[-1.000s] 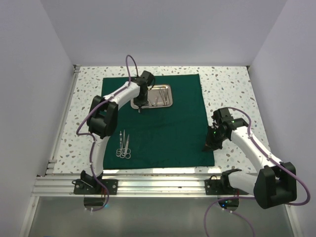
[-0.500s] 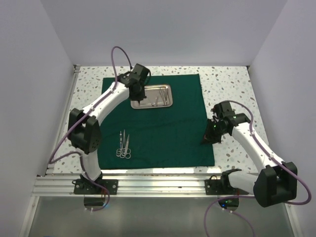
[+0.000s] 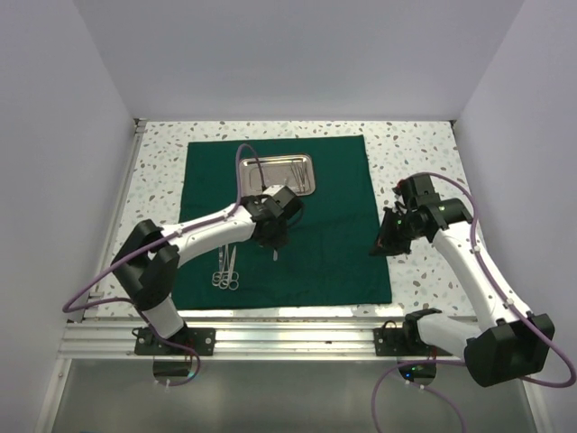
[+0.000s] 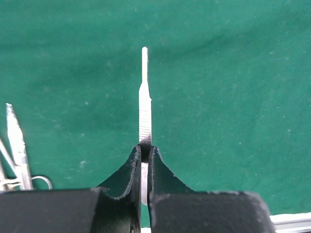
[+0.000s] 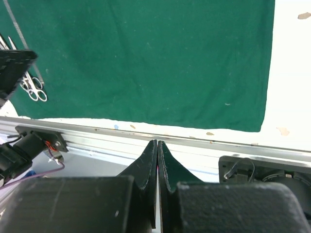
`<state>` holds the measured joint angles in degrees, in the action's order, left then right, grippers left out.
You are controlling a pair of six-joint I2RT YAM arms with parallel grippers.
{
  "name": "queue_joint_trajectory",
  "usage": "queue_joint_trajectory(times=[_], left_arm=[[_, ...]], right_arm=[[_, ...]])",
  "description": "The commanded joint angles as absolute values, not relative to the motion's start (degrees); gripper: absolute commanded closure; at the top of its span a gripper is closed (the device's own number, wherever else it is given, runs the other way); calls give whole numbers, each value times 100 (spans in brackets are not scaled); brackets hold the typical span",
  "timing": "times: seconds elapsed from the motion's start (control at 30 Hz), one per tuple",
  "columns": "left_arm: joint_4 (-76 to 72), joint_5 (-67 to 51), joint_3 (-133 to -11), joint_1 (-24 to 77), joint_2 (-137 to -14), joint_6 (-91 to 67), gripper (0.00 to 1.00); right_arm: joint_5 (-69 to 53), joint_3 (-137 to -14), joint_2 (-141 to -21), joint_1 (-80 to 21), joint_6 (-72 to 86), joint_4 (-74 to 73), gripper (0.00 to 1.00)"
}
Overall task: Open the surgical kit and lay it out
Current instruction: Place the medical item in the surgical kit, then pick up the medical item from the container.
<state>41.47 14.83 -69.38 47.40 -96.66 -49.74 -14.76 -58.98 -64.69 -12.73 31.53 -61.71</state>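
Observation:
The dark green cloth lies spread flat on the table. The steel tray sits at its far edge with slim instruments inside. Three pairs of scissors or forceps lie on the near left of the cloth, also seen as the ring-handled ones and the same ones. My left gripper hangs over the middle of the cloth, shut on a slim flat silver instrument that points away from the fingers. My right gripper is shut and empty, at the cloth's right edge; the right wrist view shows the gripper over the near rail.
An aluminium rail runs along the near edge of the table, seen too as the rail. Speckled white tabletop shows around the cloth. White walls close in the left, right and far sides.
My left arm has swung from above the tray to the middle of the cloth, carrying the silver instrument. The right gripper has shifted slightly along the cloth's right edge.

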Motion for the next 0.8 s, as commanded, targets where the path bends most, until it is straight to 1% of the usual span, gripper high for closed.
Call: queue_joint_trajectory(times=[0.0,0.03,0.07,0.1,0.13,0.2,0.27,0.3,0.37,0.4,0.47,0.5,0.57,0.67,0.73,0.77], left_arm=[[3683,1434,-6645,4772,-9659,-5537,100],[3596,1389,-6531,4772,-9677,-5581,100],[3569,1302,-6504,4772,-9694,-5581,96],[3560,1266,-6495,4781,-9712,-5581,83],[3568,1231,-6504,4781,-9747,-5590,76],[3577,1152,-6556,4799,-9773,-5572,66],[3664,1134,-6679,4799,-9817,-5502,59],[3778,1151,-6871,4790,-9835,-5467,53],[3954,1299,-7161,4790,-9905,-5301,50],[4129,1388,-7546,4781,-9949,-5222,48],[4332,1677,-8004,4685,-10177,-4870,48],[4524,1740,-8485,4615,-10404,-4652,48],[4596,1671,-9171,4317,-10808,-4300,51],[4632,1538,-9868,3868,-11248,-3965,52],[4710,1547,-10632,3614,-11775,-3596,52],[4798,1538,-11209,3543,-11977,-3464,52]], right_arm=[[-1617,-6117,-6354,-1248,3190,-6486,100],[-1617,-6117,-6354,-1257,3182,-6486,100],[-1608,-6117,-6328,-1248,3164,-6478,100],[-1600,-6100,-6328,-1257,3155,-6478,100],[-1547,-6108,-6311,-1257,3155,-6478,100],[-1459,-6091,-6241,-1257,3129,-6469,100],[-1363,-6056,-6197,-1257,3129,-6478,100],[-1354,-6047,-6179,-1248,3129,-6486,100],[-1345,-6038,-6179,-1248,3138,-6486,100],[-1345,-6038,-6161,-1248,3155,-6478,100],[-1345,-6082,-6161,-1230,3181,-6486,100],[-1345,-6099,-6144,-1222,3190,-6478,100],[-1319,-6187,-6109,-1204,3208,-6477,100],[-1266,-6275,-6056,-1187,3226,-6539,100],[-1178,-6337,-5995,-1178,3208,-6591,100],[-1152,-6354,-5977,-1178,3217,-6609,100]])
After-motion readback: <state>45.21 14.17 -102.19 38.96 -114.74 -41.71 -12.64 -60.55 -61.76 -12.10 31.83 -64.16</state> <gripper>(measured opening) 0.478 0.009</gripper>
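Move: The left hand still grips the scalpel over the green cloth. The bare spot it is taken to lies almost straight below, about 5 cm down, 1 cm back and 1 cm to the right. The nearest scissors lie some 12 cm to the left and 3 cm back of the hand; the steel tray's middle is about 26 cm straight ahead, with the remaining instruments 7 cm right of that middle. From the idle right hand, the spot is roughly 25 cm left, 5 cm ahead and 13 cm down. Down towards the cloth by some 2.5 cm and slightly back goes the left hand, its fingers opening to about half and letting go of the scalpel beside the scissors. It then reverses, sweeping about 15 cm forward towards the tray while rising some 8 cm and drifting right, fingers still half open and tips tilting outward. ##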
